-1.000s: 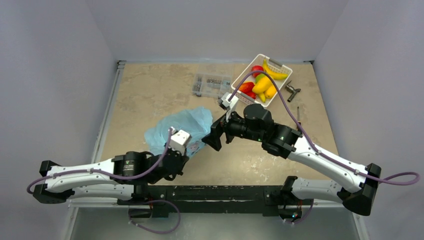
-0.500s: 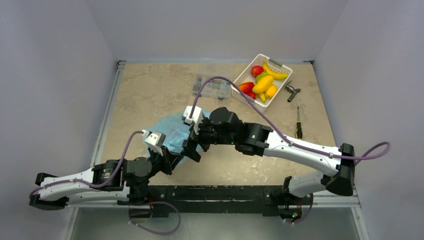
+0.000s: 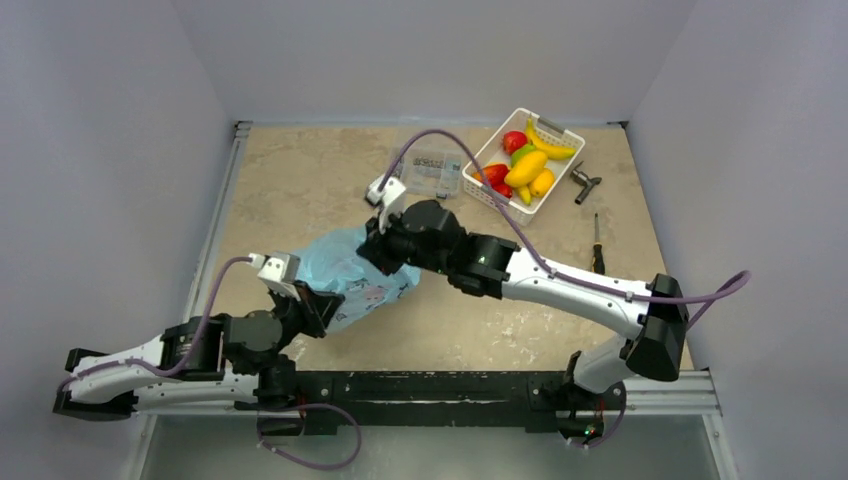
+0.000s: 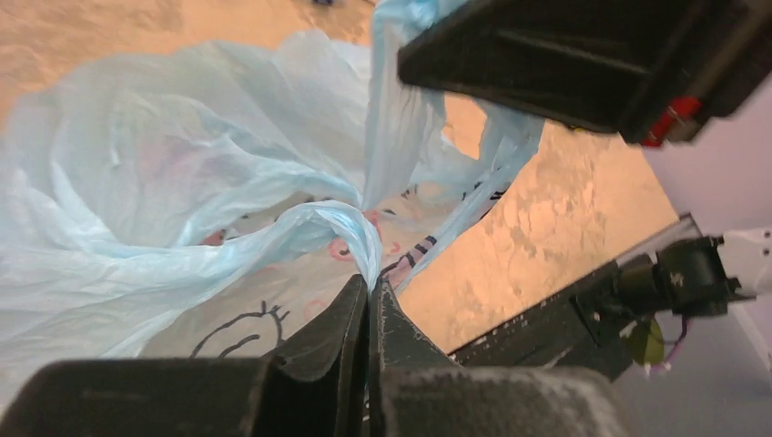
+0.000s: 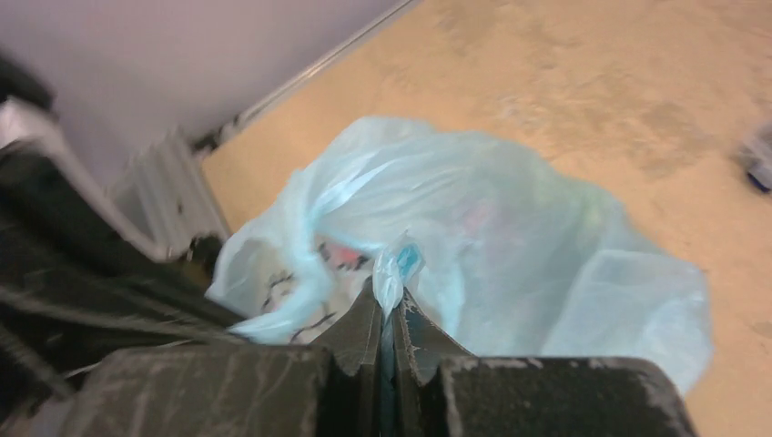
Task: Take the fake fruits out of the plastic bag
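The light blue plastic bag (image 3: 345, 272) with a pink-and-black print lies stretched on the table between both arms. My left gripper (image 3: 318, 303) is shut on a fold of the bag (image 4: 273, 191) at its near-left side. My right gripper (image 3: 378, 252) is shut on a pinch of the bag (image 5: 473, 237) at its far-right side. The dark red fruit and the green grapes are hidden; a faint reddish patch shows through the film in the right wrist view.
A white basket (image 3: 549, 194) with a banana, mangoes and red fruits stands at the back right. A clear parts box (image 3: 432, 172) sits behind the right wrist. A screwdriver (image 3: 597, 250) and a metal tool (image 3: 584, 184) lie at the right.
Both arms have swung left. My right gripper has moved from right of the bag to its far edge and closed on it. My left gripper has pulled the bag back and left.
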Robot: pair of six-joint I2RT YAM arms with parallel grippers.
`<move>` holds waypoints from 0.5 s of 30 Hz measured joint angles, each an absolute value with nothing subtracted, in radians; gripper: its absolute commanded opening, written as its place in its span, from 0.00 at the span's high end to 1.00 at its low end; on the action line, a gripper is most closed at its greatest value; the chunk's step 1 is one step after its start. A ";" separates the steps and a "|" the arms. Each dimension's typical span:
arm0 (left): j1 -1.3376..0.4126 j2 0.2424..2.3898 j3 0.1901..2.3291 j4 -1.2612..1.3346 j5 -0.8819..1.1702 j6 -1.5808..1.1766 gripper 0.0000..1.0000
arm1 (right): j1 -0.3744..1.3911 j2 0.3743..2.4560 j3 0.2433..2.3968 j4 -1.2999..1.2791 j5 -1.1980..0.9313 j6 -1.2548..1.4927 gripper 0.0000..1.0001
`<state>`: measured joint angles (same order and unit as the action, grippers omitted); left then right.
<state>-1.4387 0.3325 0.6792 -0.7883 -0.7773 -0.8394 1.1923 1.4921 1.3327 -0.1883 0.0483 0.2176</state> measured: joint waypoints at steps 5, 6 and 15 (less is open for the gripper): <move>-1.438 0.348 0.844 -0.850 -0.963 -0.762 1.00 | 0.983 1.505 1.370 -0.128 0.104 0.389 1.00; -1.438 0.359 0.890 -0.838 -1.016 -0.710 1.00 | 0.947 1.526 1.409 -0.126 0.112 0.415 1.00; -1.396 0.536 1.338 -0.428 -1.174 0.059 1.00 | 0.823 1.947 2.202 -0.144 0.109 0.551 1.00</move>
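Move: Both my hands still pinch the blue bag's rim. The slumped, fruit-filled body of the plastic bag lies about 13 cm ahead of my left hand, 2 cm to its right and 15 below; from my right hand it is some 8 cm ahead, 6 to the left and 20 below. The clear parts case is farther out, about 43 cm ahead of my right hand and 10 to its right. The white basket sits equally far out, some 37 cm to the right. I heave the bag up by its rim with both hands, spreading them quickly. My right hand sweeps about 23 cm forward, climbing ever more steeply to 20 cm higher, its fingers tipping upward and swinging clockwise. My left hand rises some 26 cm and goes 12 cm left, tilting up and turning counter-clockwise; both grippers stay shut on the plastic. ##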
